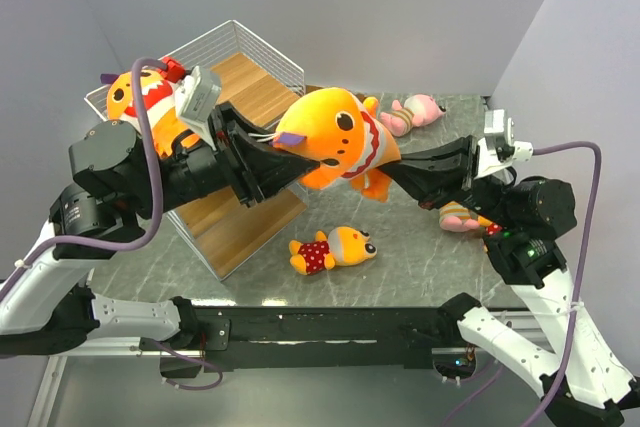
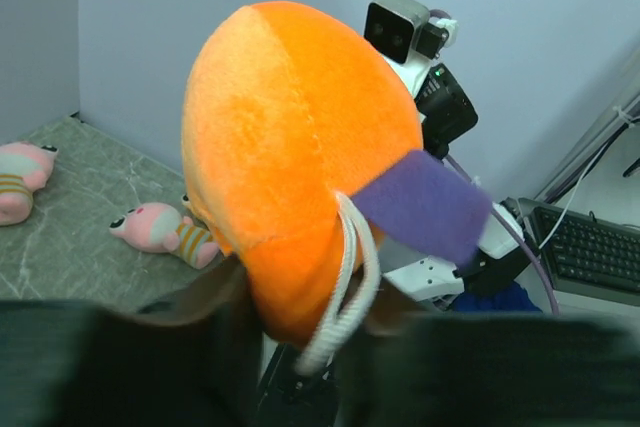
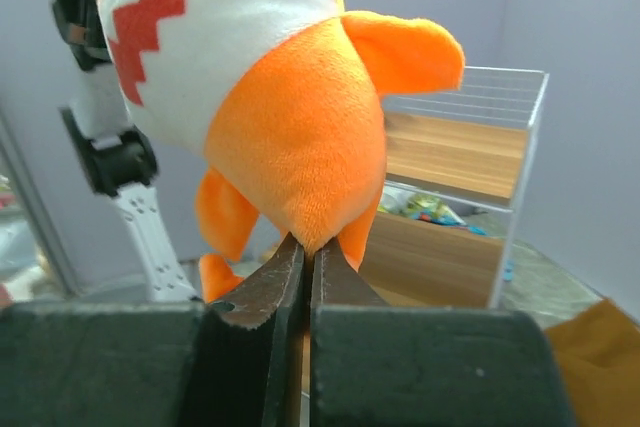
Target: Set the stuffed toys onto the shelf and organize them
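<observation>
A big orange shark (image 1: 335, 132) with a white toothy mouth hangs in the air over the table's middle, between my grippers. My left gripper (image 1: 288, 162) is opening at its rear end, next to a purple fin (image 2: 425, 202) and a white cord loop (image 2: 350, 287). My right gripper (image 3: 308, 247) is shut, pinching a fold of the shark's orange underside (image 3: 290, 137). A second shark (image 1: 140, 97) lies on the shelf (image 1: 255, 52), which is at the back left. On the table lie a small orange-headed toy in red dots (image 1: 330, 250) and a pink toy (image 1: 415, 112).
Another small toy (image 1: 462, 217) lies partly hidden under my right arm. Two pink toys (image 2: 165, 232) show on the marble top in the left wrist view. A brown bag (image 3: 600, 347) lies at the lower right in the right wrist view. Walls close the back and right.
</observation>
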`<control>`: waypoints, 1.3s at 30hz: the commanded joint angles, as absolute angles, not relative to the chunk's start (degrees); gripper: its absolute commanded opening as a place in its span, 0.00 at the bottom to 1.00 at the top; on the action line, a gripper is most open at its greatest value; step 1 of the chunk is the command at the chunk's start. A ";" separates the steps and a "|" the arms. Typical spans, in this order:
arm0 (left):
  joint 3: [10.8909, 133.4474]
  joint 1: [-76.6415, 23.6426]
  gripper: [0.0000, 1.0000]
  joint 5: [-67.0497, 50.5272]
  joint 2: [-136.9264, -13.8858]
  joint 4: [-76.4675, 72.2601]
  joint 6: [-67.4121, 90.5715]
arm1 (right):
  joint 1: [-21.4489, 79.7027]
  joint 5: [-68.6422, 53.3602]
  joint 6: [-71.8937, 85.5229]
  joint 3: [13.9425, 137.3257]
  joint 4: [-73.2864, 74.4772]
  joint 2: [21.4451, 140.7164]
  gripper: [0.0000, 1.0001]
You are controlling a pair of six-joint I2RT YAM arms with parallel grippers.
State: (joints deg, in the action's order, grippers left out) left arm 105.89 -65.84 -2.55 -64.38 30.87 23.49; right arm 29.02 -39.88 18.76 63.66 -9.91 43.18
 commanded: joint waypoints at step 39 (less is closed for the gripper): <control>103.63 -66.09 0.96 32.61 -45.18 33.92 16.79 | 65.83 33.66 28.30 110.65 13.00 88.14 0.00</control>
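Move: The orange shark toy, held by both grippers, has its middle some 6 cm left and 4 cm ahead of the right hand, 5 cm right and 3 cm ahead of the left. The top shelf's free middle lies roughly 17 cm ahead, 22 cm left and 17 cm below the right hand, or 16 ahead and 11 left of the left hand. The shelved shark sits about 12 cm left and 7 cm nearer than that spot. The shark toy comes free at its head as the left fingers open wide and that hand withdraws about 18 cm left, first also forward, turning counter-clockwise. The right fingers keep their pinch on the tail end and carry the toy forward and slightly up, then left and a little down towards the top shelf, about 15 cm left in all, rolling and turning clockwise some 30 degrees. ##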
